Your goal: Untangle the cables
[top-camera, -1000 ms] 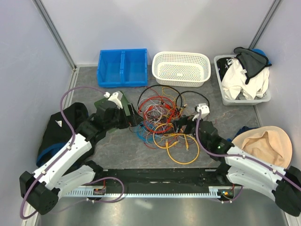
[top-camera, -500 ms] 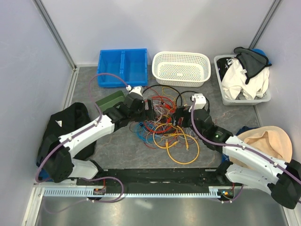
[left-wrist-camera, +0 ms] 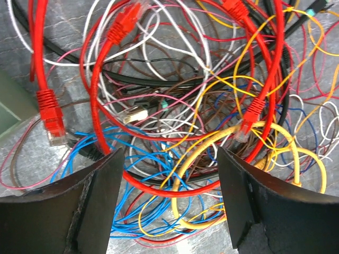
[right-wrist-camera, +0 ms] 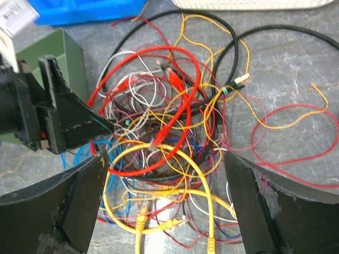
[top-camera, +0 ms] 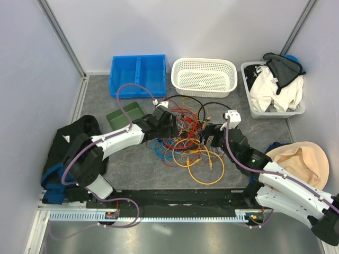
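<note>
The cables (top-camera: 186,138) lie in one tangled heap mid-table: thin wires in red, orange, yellow, blue, white and black, some with plugs. My left gripper (top-camera: 176,129) hovers just above the heap's left side. In its wrist view the left gripper (left-wrist-camera: 169,182) is open, its fingers (left-wrist-camera: 103,203) straddling a thick red cable (left-wrist-camera: 159,188), a yellow cable (left-wrist-camera: 183,174) and blue wires, with no grip showing. My right gripper (top-camera: 211,139) hangs over the heap's right side. The right gripper (right-wrist-camera: 167,182) is open above yellow cable loops (right-wrist-camera: 196,166).
Along the back stand a blue bin (top-camera: 137,75), a white basket (top-camera: 204,76) and a grey bin of clothes (top-camera: 273,91). A green box (top-camera: 124,114) sits left of the heap. Dark cloth (top-camera: 69,142) lies at the left and a tan hat (top-camera: 296,161) at the right.
My left arm has swung right from the green box and down to just above the heap, and its jaws have narrowed somewhat. The right gripper has shifted only slightly over the heap's right side.
</note>
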### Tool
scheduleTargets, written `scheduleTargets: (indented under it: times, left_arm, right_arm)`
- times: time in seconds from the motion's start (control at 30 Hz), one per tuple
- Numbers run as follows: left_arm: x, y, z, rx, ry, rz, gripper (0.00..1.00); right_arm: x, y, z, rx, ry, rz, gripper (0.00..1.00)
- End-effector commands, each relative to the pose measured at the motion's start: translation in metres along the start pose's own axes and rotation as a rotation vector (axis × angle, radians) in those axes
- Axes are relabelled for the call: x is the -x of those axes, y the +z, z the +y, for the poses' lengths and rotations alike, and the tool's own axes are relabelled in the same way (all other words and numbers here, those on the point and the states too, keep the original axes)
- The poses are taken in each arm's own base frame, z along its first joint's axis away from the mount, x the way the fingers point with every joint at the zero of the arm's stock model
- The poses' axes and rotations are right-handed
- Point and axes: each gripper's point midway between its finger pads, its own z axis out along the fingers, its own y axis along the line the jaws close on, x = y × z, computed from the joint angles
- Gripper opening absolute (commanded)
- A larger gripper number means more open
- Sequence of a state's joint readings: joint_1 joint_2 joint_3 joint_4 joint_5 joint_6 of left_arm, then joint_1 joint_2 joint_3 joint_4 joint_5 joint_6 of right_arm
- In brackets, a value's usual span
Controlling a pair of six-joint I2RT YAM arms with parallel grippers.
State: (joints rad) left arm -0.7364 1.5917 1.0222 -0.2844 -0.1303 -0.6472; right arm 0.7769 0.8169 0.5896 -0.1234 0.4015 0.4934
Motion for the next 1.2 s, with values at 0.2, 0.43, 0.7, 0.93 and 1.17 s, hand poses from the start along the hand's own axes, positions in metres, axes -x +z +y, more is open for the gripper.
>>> scheduleTargets:
  times: [0.2,0.43,0.7,0.93,1.17]
  left_arm:
    - [-0.025,0.005,-0.018,0.008,0.040,-0.006,0.79]
    - [-0.051,-0.003,-0.011,0.025,0.032,0.012,0.80]
    - [-0.072,0.017,-0.007,0.046,0.048,0.061,0.65]
    - [-0.060,0.016,-0.019,0.006,0.071,0.037,0.15]
    - [0.005,-0.043,-0.057,-0.144,0.103,-0.150,0.02]
  right_arm:
    - [-0.010,0.001,-0.002,-0.005,-0.004,0.022,0.98]
    - [-0.009,-0.003,-0.007,-0.015,0.001,0.005,0.98]
    - [-0.011,-0.003,-0.005,-0.001,0.006,0.021,0.98]
    - [0.001,-0.012,-0.006,0.000,0.015,-0.009,0.98]
    - [0.013,-0.020,-0.002,0.017,0.033,-0.037,0.97]
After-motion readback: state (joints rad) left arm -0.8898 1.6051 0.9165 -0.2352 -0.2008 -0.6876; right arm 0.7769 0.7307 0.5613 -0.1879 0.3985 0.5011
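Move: The left side of the thick yellow cable's loop lies about 5 cm back, 1 cm to the right and 6 cm below the partly open left hand. The blue cables lie some 4 cm back and 2 cm to the left, a red plug about 4 cm back and 6 cm to the right, and the green tray some 8 cm ahead and 17 cm to the left. From the right hand that yellow stretch is roughly 13 cm to the left, 1 cm back and 16 cm down. The left hand first edges about 2 cm to the right, then swings back towards its base and down to the left side of the thick yellow loop, ending its approach some 5 cm back and over 5 cm lower, with hardly any turn of the wrist. There the fingers close from about three-quarters open to almost shut, pinching the thick yellow cable together with a thin yellow wire and some strands of the blue cables, and the hand starts to rise with them, about 2 cm. ##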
